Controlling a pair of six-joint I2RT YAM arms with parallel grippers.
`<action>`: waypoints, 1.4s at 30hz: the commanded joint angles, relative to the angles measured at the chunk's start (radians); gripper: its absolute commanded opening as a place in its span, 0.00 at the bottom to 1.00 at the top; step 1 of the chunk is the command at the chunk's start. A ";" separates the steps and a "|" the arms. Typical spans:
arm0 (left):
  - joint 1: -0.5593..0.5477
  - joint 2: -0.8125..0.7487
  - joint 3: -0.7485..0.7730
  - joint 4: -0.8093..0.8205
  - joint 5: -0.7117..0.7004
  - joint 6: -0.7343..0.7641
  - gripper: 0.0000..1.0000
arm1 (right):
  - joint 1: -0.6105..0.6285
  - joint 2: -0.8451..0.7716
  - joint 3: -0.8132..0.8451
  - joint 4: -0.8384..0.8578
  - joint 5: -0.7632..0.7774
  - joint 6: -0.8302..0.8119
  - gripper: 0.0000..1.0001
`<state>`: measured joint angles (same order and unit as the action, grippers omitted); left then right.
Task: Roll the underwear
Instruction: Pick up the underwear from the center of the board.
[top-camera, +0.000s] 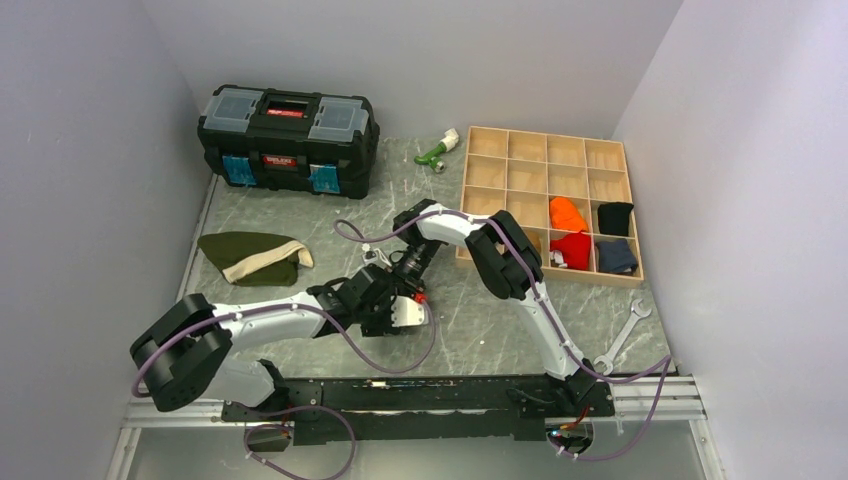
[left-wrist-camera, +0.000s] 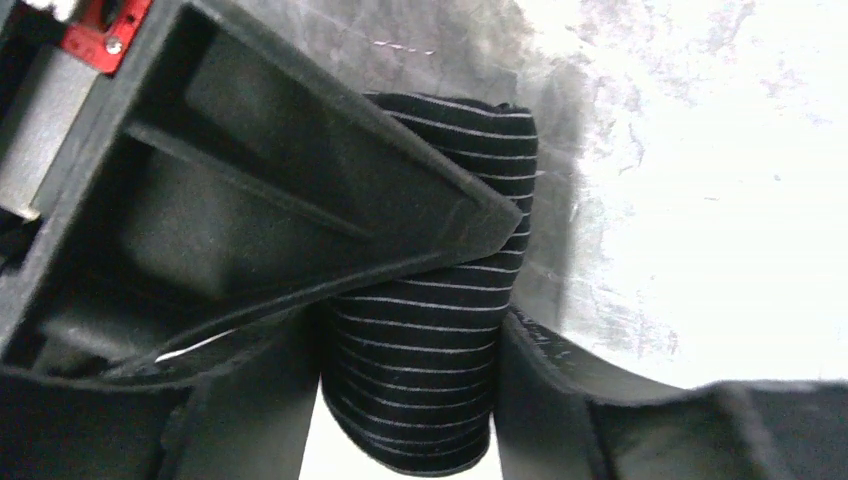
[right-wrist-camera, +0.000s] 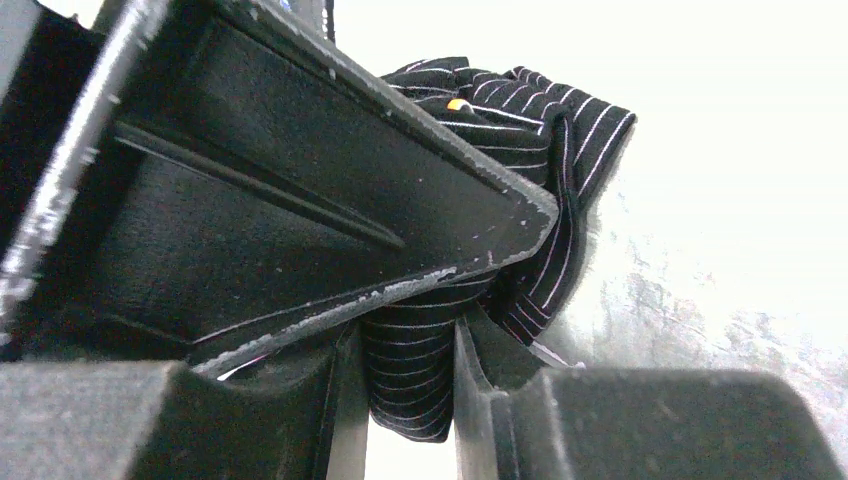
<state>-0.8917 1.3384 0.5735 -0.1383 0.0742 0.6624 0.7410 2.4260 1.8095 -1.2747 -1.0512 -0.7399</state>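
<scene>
The underwear (left-wrist-camera: 430, 340), black with fine pale stripes, is only partly rolled. In the left wrist view it fills the gap between my left gripper's (left-wrist-camera: 410, 345) fingers, which touch it on both sides. In the right wrist view my right gripper (right-wrist-camera: 410, 380) pinches one end of the underwear (right-wrist-camera: 412, 365), with loose striped folds bunched beyond the jaws. From above, the left gripper (top-camera: 392, 305) and right gripper (top-camera: 405, 272) meet tip to tip at the table's middle. They hide the underwear there.
A black toolbox (top-camera: 288, 138) stands at the back left. An olive green garment with a cream band (top-camera: 252, 258) lies at the left. A wooden compartment tray (top-camera: 545, 160) at the back right holds several rolled cloths. A wrench (top-camera: 622, 340) lies near the right arm.
</scene>
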 joint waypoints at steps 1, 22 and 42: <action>0.005 0.066 0.000 0.014 -0.029 0.029 0.56 | 0.044 0.042 -0.032 0.068 0.181 -0.058 0.00; -0.013 -0.019 -0.041 -0.031 -0.071 0.061 0.00 | 0.006 -0.055 -0.028 0.083 0.215 -0.013 0.55; 0.041 -0.191 0.015 -0.118 -0.067 0.074 0.00 | -0.119 -0.344 -0.106 0.113 0.310 0.005 0.75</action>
<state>-0.8764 1.1927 0.5465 -0.2386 0.0132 0.7223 0.6510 2.2013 1.7164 -1.1912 -0.7795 -0.7181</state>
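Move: The underwear roll lies crosswise between the hands: its middle is about 3 cm to the left hand's right, level with it fore and aft and at about its height, with the open left fingers astride the roll's left part. From the left hand the green beanie lies some 26 cm left and 9 cm ahead. The right hand, still gripping the roll, has its middle roughly 3 cm to the left; the wooden tray is centred about 30 cm right and 21 cm ahead of that hand. Close the left gripper on the roll's left part while the right keeps its pinch, then open the right fingers wide and draw that hand about 7 cm forward and right, rising slightly, its fingers tipping some 20 degrees steeper. As the right lets go, keep the left grip shut and bring the roll about 3 cm to the left and 2 cm up. ##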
